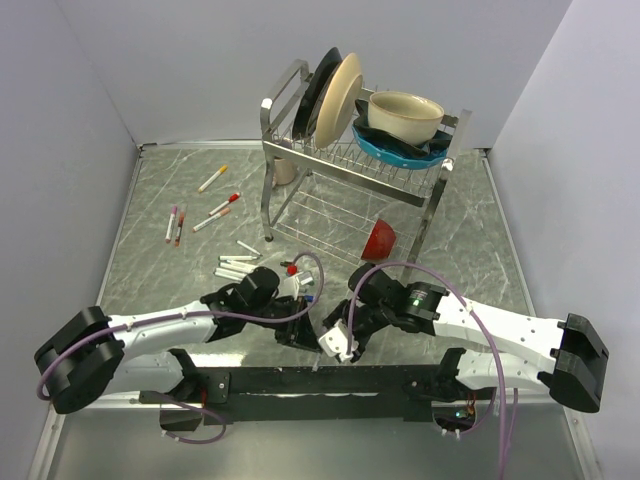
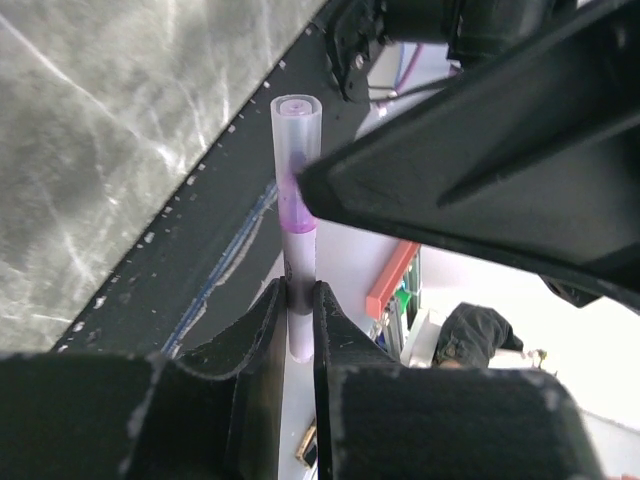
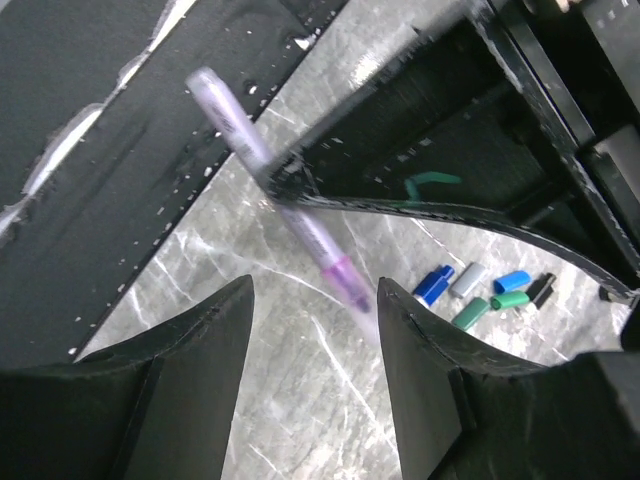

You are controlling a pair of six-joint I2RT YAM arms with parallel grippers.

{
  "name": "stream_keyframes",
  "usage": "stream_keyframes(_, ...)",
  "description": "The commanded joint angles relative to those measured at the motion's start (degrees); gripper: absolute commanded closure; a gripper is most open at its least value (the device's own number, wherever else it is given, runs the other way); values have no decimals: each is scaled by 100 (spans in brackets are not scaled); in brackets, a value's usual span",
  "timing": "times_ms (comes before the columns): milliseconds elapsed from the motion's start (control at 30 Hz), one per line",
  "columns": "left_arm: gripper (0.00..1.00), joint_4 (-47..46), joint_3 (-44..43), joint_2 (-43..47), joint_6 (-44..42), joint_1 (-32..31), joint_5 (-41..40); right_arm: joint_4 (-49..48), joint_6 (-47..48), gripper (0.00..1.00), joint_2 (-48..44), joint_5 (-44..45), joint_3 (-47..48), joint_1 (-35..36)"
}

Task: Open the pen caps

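Observation:
My left gripper is shut on a thin pale pen, whose barrel sticks out past the fingertips. A purple cap shows partway along it. In the right wrist view the same pen slants down between the fingers of my right gripper. That gripper is open, and the purple cap lies close to its right finger without clear contact. In the top view the left gripper and right gripper meet just above the black base bar. Several loose pen caps, blue, grey, green and black, lie on the table.
Several uncapped pens lie left of centre, with capped ones farther left and back. A metal dish rack with plates and bowls stands at the back, a red bowl beneath it. The black base bar runs along the near edge.

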State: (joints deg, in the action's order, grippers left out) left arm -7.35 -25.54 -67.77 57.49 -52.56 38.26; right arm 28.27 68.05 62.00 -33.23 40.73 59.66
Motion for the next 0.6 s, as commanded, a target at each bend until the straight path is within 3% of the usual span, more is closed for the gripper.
stream_keyframes(0,99,-337,-215,44,-186,-71,305,-199,76,40,-144,36,-56,37)
stream_keyframes(300,99,-320,-390,-79,-239,-150,428,-191,164,44,172,238,-109,327)
stream_keyframes(400,99,-170,-443,-18,-326,-150,305,-199,200,56,269,422,-118,406)
stream_keyframes(433,99,-39,-469,35,-388,-150,261,-191,208,64,313,527,-109,415)
stream_keyframes(567,99,146,-417,316,-423,-141,42,-252,191,71,287,713,-153,424)
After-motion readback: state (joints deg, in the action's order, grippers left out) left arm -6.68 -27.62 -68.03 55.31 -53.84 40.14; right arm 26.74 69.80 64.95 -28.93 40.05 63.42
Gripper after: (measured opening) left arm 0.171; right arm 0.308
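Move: The left hand already grips the purple pen; its capped end stands about 4 cm ahead of that hand's point, roughly level sideways and perhaps 1 cm higher. From the right hand, half open beside it, the cap is only about 1 cm ahead, 1 cm left and 2 cm below. The loose pen caps lie on the table some 15 cm ahead of the right hand, 6 cm left and 10 cm down; the uncapped pens lie about 14 cm farther left, level with them. The right hand hovers beside the pen at first, then sinks about 2 cm so that its fingers straddle the purple cap, closing from over half open to about a third open, still without a clear squeeze. Meanwhile the left hand keeps its pinch on the pen and lifts it roughly 1 cm while easing just under 1 cm back towards the base, turning it about 5 degrees clockwise to meet the right fingers. ##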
